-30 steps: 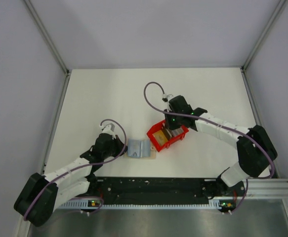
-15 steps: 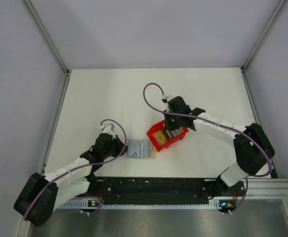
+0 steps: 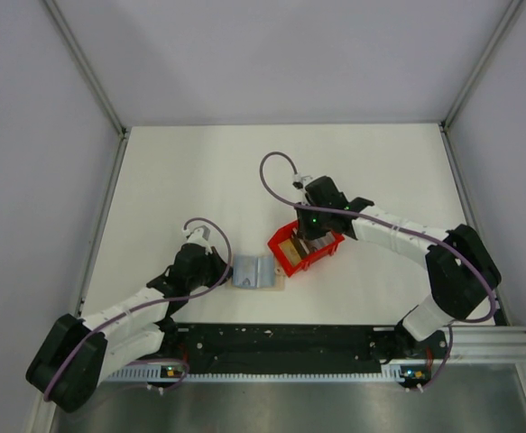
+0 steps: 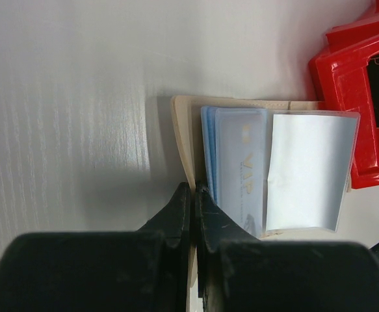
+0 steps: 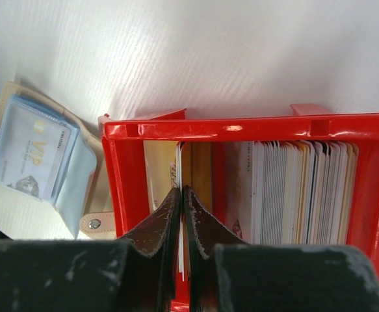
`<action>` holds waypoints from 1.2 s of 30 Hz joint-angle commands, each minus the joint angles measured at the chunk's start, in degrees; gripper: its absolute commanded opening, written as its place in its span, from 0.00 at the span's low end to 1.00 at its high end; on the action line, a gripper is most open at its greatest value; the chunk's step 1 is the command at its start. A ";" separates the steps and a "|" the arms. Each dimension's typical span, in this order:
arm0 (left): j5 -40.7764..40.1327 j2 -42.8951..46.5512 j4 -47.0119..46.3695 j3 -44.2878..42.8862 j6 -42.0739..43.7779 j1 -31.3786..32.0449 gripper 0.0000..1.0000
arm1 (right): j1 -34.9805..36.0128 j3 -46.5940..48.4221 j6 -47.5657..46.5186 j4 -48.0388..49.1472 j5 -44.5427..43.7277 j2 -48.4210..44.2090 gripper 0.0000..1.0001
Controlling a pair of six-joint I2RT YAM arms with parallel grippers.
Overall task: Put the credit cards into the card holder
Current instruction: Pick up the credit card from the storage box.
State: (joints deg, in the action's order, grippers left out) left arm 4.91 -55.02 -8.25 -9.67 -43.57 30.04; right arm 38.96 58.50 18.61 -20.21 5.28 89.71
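The beige card holder (image 3: 252, 271) lies open on the table, its clear sleeves up; a pale blue card (image 4: 241, 162) shows in one sleeve. My left gripper (image 4: 194, 187) is shut on the holder's beige left flap (image 4: 184, 130). The credit cards (image 5: 300, 188) stand on edge in a row inside the red tray (image 5: 254, 127). My right gripper (image 5: 182, 190) reaches down into the tray's left part, its jaws pressed onto the edge of a thin white card (image 5: 181, 166) next to a gold one. In the top view the right gripper (image 3: 306, 239) sits over the tray.
The red tray (image 3: 281, 257) stands just right of the card holder, almost touching it. The holder's snap tab (image 5: 95, 223) lies by the tray's left wall. Metal frame posts and grey walls bound the white table (image 3: 199, 180).
The right arm has shifted slightly left over the tray, and its gripper sits a little deeper among the cards. The left arm and the card holder have not moved.
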 commanded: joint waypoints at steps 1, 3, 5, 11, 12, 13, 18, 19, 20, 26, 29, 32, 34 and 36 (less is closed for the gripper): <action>-0.07 -0.52 -2.56 -2.02 0.59 0.10 0.00 | -0.11 1.26 0.99 1.84 5.87 0.46 0.06; 0.01 -0.70 -2.73 -1.93 0.51 0.10 0.00 | -0.11 1.44 1.43 1.84 6.85 1.43 0.06; 0.36 -0.78 -2.74 -1.93 0.51 0.10 0.00 | -0.11 1.62 1.52 1.92 8.25 2.39 0.06; 0.19 -0.70 -2.38 -1.93 0.68 0.10 0.00 | -0.11 0.83 1.25 2.01 6.40 0.91 0.04; 0.19 -0.70 -2.56 -1.93 0.59 0.10 0.00 | -0.11 1.09 1.43 1.93 7.80 0.82 0.04; 0.28 -0.78 -2.73 -1.84 0.59 0.10 0.00 | 0.06 1.44 1.86 1.93 9.30 1.25 0.04; 0.37 -0.96 -2.74 -2.19 0.51 0.10 0.00 | 2.34 2.14 3.71 2.28 9.66 3.71 0.04; 0.37 -0.96 -2.82 -2.28 0.51 0.10 0.00 | 2.87 2.41 4.06 2.45 9.75 4.32 0.04; 0.37 -0.96 -2.74 -2.28 0.51 0.10 0.00 | 3.22 2.50 4.67 2.71 9.66 4.59 0.03; 0.28 -0.96 -2.47 -2.28 0.68 0.10 0.00 | 4.37 2.67 6.00 4.30 11.33 4.77 0.03; 0.19 -0.96 -2.47 -2.37 0.51 0.10 0.00 | 4.46 2.67 6.44 4.48 11.68 3.98 0.04; 0.28 -1.14 -2.73 -2.37 0.59 0.10 0.00 | 4.46 2.76 6.53 4.48 12.21 4.24 0.04; 0.37 -1.23 -2.65 -2.37 0.51 0.10 0.00 | 4.46 2.85 6.61 4.47 12.91 4.59 0.04; 0.45 -1.23 -2.73 -2.46 0.59 0.10 0.00 | 4.46 2.94 6.79 4.56 13.35 4.51 0.04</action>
State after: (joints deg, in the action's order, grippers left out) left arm 4.93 -55.79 -8.54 -10.17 -43.51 30.04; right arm 42.33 59.40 24.23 -16.78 15.31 93.41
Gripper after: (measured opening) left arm 0.019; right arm 0.043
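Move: Right at the right fingertips, a couple of centimetres lower at their middle, stand the credit cards of the storage box's near-left compartment. The box's near-left end wall is some 4 cm back and 5 cm left of this hand. The white card stack is about 3 cm ahead and 7 cm right, the card holder roughly 10 cm back and 13 cm left. From the left hand, those credit cards lie about 10 cm ahead and 22 cm right. Leafing through the near-left compartment, the right hand pushes the credit cards at its tips left and back towards the box's end wall, about 5.5 cm in two strokes with a brief pause between. The tips swing back and left by some 10 degrees, and the fingers stay almost shut and nearly level. ##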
